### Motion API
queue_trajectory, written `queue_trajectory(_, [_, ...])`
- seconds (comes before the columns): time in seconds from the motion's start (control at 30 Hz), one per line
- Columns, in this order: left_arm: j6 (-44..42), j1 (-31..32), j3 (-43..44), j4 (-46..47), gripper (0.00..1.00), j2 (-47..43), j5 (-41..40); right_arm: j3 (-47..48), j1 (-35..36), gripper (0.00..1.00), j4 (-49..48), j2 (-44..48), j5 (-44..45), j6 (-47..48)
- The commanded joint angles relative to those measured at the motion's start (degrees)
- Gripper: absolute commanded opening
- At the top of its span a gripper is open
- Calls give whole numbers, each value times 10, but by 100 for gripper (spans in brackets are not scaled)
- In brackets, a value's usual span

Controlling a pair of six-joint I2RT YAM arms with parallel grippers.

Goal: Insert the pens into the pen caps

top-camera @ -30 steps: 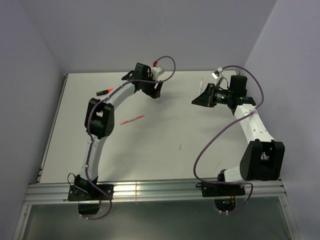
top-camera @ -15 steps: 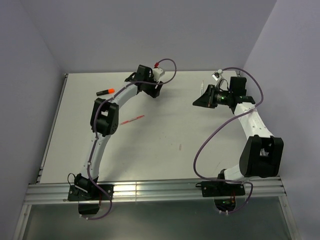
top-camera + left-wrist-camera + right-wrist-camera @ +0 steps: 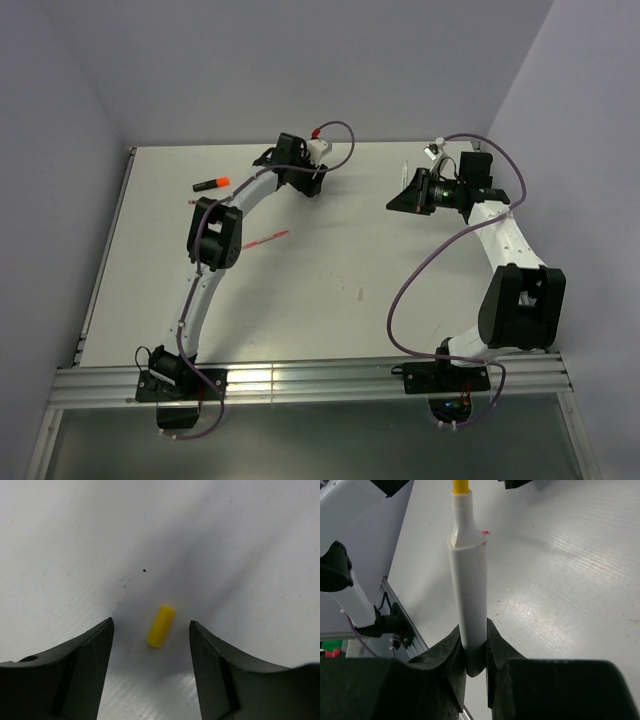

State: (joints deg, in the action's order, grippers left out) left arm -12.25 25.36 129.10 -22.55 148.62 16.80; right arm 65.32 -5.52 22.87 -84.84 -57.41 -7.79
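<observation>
A short yellow pen cap (image 3: 161, 626) lies flat on the white table between the fingers of my left gripper (image 3: 151, 625), which is open and touches nothing. That gripper (image 3: 312, 186) is at the far side of the table. My right gripper (image 3: 474, 627) is shut on a white pen (image 3: 468, 570) with a yellow tip, held off the table at the far right (image 3: 403, 172). A stubby black marker with an orange tip (image 3: 210, 184) lies far left. A thin red pen (image 3: 265, 239) lies beside the left arm.
A small red mark (image 3: 358, 294) shows on the table's middle. The table's left edge rail (image 3: 105, 250) and the back wall bound the space. Purple cables loop over both arms.
My left arm has stretched a little farther toward the back of the table and its jaws have narrowed slightly. The right arm holds nearly still with the white pen.
</observation>
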Motion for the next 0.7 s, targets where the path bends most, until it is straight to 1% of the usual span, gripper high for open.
queue_trajectory(0.0, [-2,0,26,-21,65,9,27,31,-5,0,-2,-8,-2,8])
queue_trajectory(0.03, [-4,0,26,-27,61,9,28,31,-5,0,-1,-9,-2,8])
queue_trajectory(0.07, [-6,0,26,-41,55,8,29,33,-4,0,-1,-9,-3,8])
queue_trajectory(0.17, [-15,0,15,-58,47,0,33,35,-5,0,-1,-14,-5,8])
queue_trajectory(0.23, [-25,0,5,-66,45,-4,43,35,-5,0,-1,-15,-9,8])
queue_trajectory(0.27, [-29,1,6,-73,40,-3,43,35,-5,0,-1,-16,-9,8])
queue_trajectory(0.33, [-40,5,18,-99,34,4,36,37,-5,0,-1,-18,-10,8])
queue_trajectory(0.37, [-44,8,20,-108,29,4,32,37,-5,0,-1,-19,-11,8])
queue_trajectory(0.43, [-55,13,22,-127,23,4,20,37,-5,0,-1,-18,-13,8])
queue_trajectory(0.47, [-59,16,20,-133,19,3,15,37,-5,0,-1,-18,-13,8])
queue_trajectory(0.53, [-75,22,19,-164,14,-1,6,35,-5,0,-1,-18,-13,8])
queue_trajectory(0.57, [-81,28,18,-173,9,-3,0,34,-5,0,-1,-18,-14,8])
queue_trajectory(0.63, [-93,31,-2,-197,3,-17,-4,33,-5,0,0,-16,-15,10])
queue_trajectory(0.67, [-96,34,-12,-204,2,-24,-3,33,-5,0,0,-16,-15,11])
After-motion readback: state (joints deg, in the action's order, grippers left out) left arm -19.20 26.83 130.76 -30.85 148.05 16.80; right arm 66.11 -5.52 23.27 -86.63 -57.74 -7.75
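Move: The yellow cap lies on the table right between the left hand's open fingertips, about 1 cm below its hand point. From that hand, the pink pen lies roughly 13 cm left and 15 cm back; the black marker about 30 cm left and level, with the dark pen some 5 cm nearer the base than the marker. From the right hand, still holding the white pen, the cap is about 20 cm ahead, 20 cm left and 19 cm down. Staying low at the table top, the left hand first closes its fingers almost in place around the yellow cap. As they come together it draws back about 2.5 cm towards its base, rolling and turning slightly clockwise, and the tips pinch the cap's near end. ##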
